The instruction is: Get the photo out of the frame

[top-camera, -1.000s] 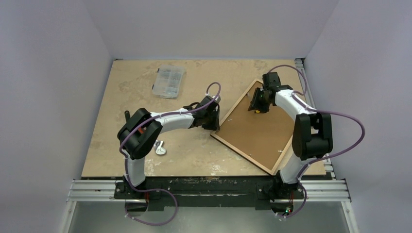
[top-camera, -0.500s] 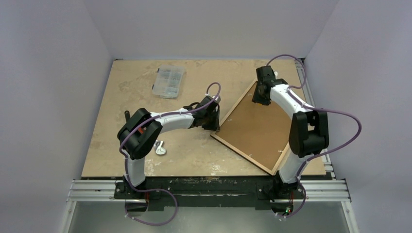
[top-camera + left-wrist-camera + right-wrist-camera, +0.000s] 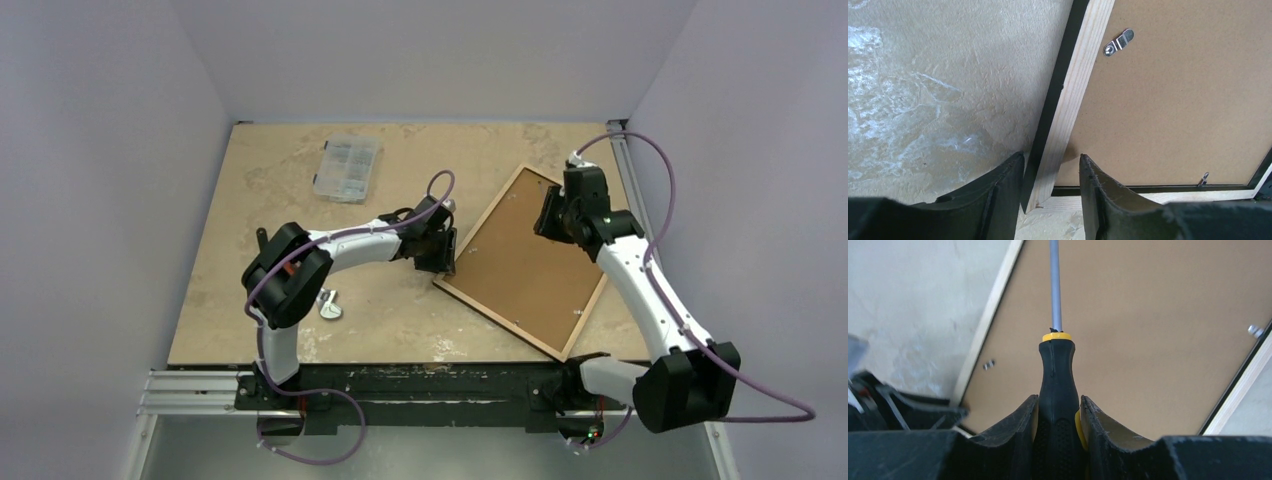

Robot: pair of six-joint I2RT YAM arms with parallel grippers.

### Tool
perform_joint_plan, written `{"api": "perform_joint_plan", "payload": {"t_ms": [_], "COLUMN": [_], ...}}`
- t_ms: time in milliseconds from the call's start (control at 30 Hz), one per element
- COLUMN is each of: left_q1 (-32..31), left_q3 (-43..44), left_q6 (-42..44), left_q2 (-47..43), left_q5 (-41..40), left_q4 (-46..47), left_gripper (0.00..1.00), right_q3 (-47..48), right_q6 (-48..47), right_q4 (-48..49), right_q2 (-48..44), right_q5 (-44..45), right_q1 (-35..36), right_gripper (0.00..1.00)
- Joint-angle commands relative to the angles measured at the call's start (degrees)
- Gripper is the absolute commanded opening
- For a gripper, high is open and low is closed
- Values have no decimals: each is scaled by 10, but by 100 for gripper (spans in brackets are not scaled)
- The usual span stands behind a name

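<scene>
The frame [image 3: 525, 265] lies face down at the table's right, its brown backing panel [image 3: 1173, 100] up and a metal turn clip [image 3: 1118, 42] beside its pale wooden rail [image 3: 1075, 95]. The photo is hidden under the backing. My left gripper [image 3: 447, 252] is at the frame's near-left corner. In the left wrist view the left gripper [image 3: 1052, 162] straddles the rail, open, with a gap between the wood and the right finger. My right gripper [image 3: 548, 215] hovers over the backing's upper part. The right gripper [image 3: 1059, 402] is shut on a black and yellow screwdriver [image 3: 1057, 370] whose shaft points at the backing.
A clear plastic parts box [image 3: 347, 168] sits at the back left. An adjustable wrench [image 3: 328, 306] lies by the left arm's elbow, partly hidden under it. The frame's right corner reaches the table's right edge [image 3: 640, 250]. Walls close in on three sides.
The left jaws have widened off the frame's rail. The right arm has swung outward to the right, carrying the screwdriver from the frame's far corner to over the backing.
</scene>
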Motion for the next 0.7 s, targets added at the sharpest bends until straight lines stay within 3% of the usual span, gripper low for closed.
{"api": "perform_joint_plan", "payload": {"t_ms": [0, 133, 200, 267, 433, 600, 667], "left_q1": [0, -3, -5, -5, -25, -67, -92], "left_q3": [26, -1, -14, -49, -143, -141, -129], "left_q6": [2, -6, -49, -128, -333, -476, -522], "left_q2": [-11, -69, -102, -131, -145, -120, -121], "left_q5": [0, -46, -44, -10, 95, 114, 86], "left_q4": [-32, -68, -100, -100, 15, 92, 87], "left_gripper": [44, 51, 62, 66, 68, 68, 66], "right_q3": [-54, -78, -85, -93, -109, -117, -117], "right_q6": [-11, -15, -16, -18, -29, -35, -36], "right_q4": [-23, -40, -43, -38, -28, -15, -14], "right_q2": [-60, -107, -124, -135, -164, -223, -234], "right_q5": [-43, -36, -34, -38, -55, -34, -34], "right_q1": [1, 1, 2, 2, 1, 13, 19], "right_gripper": [0, 0, 0, 0, 0, 0, 0]}}
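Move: The frame lies back up, its left corner just under the left hand: about 2 cm back and 2 cm to the left, with the fingers already loosening around the far-left rail. The nearest clip is some 5 cm ahead and 6 cm to the right of that hand. From the right hand, which holds the screwdriver some 16 cm above the backing, the near-right clip lies about 14 cm back and 7 cm right, the near-left clip 16 cm back and 5 cm left. The frame's far-left rail is left free as the left fingers open wider and lift off near the corner. The left hand rises about 4 cm, swings back round the corner roughly 10 cm in all, first a little left and then right, and sinks again on the near side, its wrist turning some 35 degrees. The right hand keeps the screwdriver gripped and draws back about 8 cm above the backing, towards the near clips. ##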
